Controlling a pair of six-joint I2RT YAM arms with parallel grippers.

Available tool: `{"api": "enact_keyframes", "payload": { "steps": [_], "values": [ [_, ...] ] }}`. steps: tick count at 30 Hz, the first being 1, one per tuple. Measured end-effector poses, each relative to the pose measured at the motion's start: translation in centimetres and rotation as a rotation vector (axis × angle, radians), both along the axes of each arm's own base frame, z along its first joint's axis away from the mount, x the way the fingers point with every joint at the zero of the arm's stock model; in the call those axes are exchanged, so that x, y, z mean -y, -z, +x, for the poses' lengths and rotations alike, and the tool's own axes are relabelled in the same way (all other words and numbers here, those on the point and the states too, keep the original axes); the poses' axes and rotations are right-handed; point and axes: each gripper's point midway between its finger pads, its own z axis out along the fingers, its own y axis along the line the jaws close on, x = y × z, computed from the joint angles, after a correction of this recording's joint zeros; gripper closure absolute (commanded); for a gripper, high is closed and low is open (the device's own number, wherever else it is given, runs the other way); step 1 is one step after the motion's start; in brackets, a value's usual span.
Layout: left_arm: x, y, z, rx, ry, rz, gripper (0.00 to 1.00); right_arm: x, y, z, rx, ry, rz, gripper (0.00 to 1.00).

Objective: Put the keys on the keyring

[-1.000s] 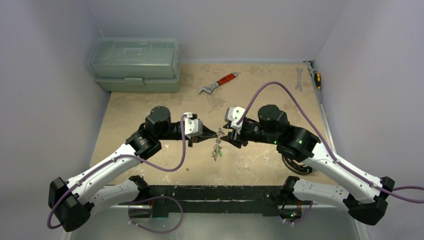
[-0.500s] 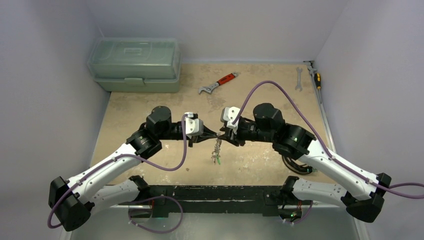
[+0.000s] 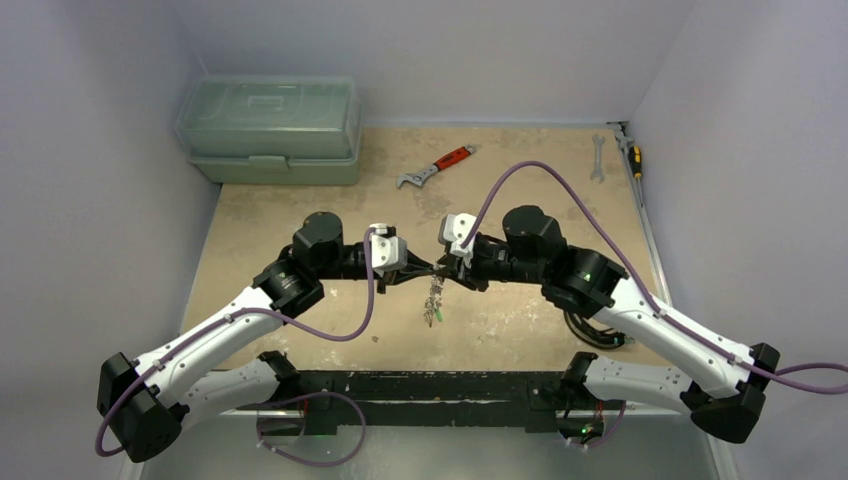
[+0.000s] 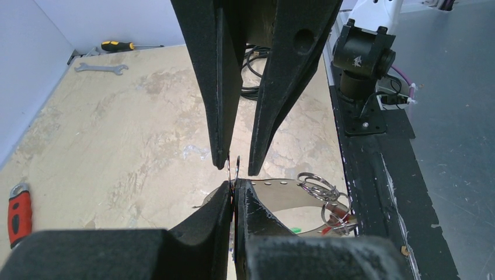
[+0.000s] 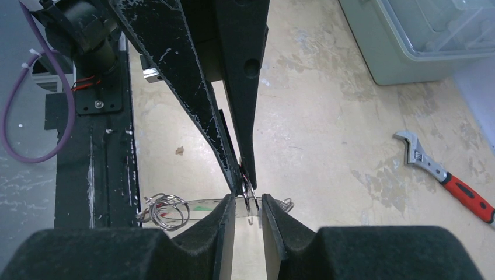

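My left gripper (image 3: pixel 428 270) is shut on the thin silvery keyring (image 4: pixel 236 169), which shows edge-on above its tips (image 4: pixel 233 188). The keys (image 3: pixel 433 302), with small split rings (image 4: pixel 324 195) and red and green tags, hang below it over the table. My right gripper (image 3: pixel 447 272) faces the left one tip to tip. It is open, and its jaws straddle the keyring (image 5: pixel 251 201) without pinching it. In the right wrist view (image 5: pixel 249 204) the left fingers (image 5: pixel 245 87) come down from above. In the left wrist view the right fingers (image 4: pixel 216 87) do the same.
A green lidded toolbox (image 3: pixel 268 128) stands at the back left. A red-handled wrench (image 3: pixel 437 167) lies behind the grippers. A silver spanner (image 3: pixel 598 157) and a screwdriver (image 3: pixel 632 152) lie at the back right. A black rail (image 3: pixel 420 385) runs along the near edge.
My right gripper has barely moved, but its fingers are closing on the keyring held by the left gripper. The hanging keys have swung slightly. The left arm has barely moved.
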Motion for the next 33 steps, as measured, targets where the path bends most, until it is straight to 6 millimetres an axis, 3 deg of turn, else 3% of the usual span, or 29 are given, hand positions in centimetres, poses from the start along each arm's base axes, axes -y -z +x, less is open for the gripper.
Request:
{"api": "enact_keyframes", "payload": {
  "steps": [5, 14, 21, 23, 28, 30, 33],
  "values": [
    [0.0, 0.0, 0.1, 0.000, -0.004, 0.001, 1.00, -0.2, 0.3, 0.2, -0.005, 0.000, -0.006, 0.79],
    [0.1, 0.2, 0.2, -0.004, -0.008, 0.005, 1.00, -0.4, -0.1, 0.3, 0.004, 0.001, 0.009, 0.99],
    [0.1, 0.2, 0.3, -0.001, -0.012, 0.004, 1.00, -0.4, -0.2, 0.2, 0.011, 0.000, 0.019, 1.00],
    [0.1, 0.1, 0.3, 0.001, -0.011, 0.002, 0.90, -0.3, -0.3, 0.1, 0.019, -0.001, 0.031, 1.00],
    [0.1, -0.4, 0.3, 0.019, -0.009, -0.006, 0.42, -0.1, -0.6, -0.1, 0.035, -0.002, 0.063, 1.00],
    [0.1, -0.6, 0.3, 0.035, -0.008, -0.009, 0.34, 0.0, -0.6, -0.2, 0.040, -0.001, 0.071, 1.00],
    [-0.3, -1.0, 0.1, 0.062, -0.005, -0.011, 0.37, 0.2, -0.6, -0.3, 0.042, 0.001, 0.077, 1.00]
  ]
}}
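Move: The small split ring is still pinched in my left fingertips, about 1 cm to the right of the hand point. From my partly open right fingers it lies about 1 cm to the left, level in height. From my right hand, the metal keyring plate hangs some 4 cm back and 6 cm below; its bunch of wire rings is roughly 7 cm back and 4 cm below, and the green tag about 5 cm back and 9 cm down. I take the split ring over from my left hand: my right fingers ease barely half a centimetre left and close on it while my left hand keeps its pinch. Only then do my left fingers let go, opening to about two-thirds and rising some 1 cm beside it. My right hand keeps hold, lifts about half a centimetre, drifts back slightly and rolls some 5 degrees, left side up. ##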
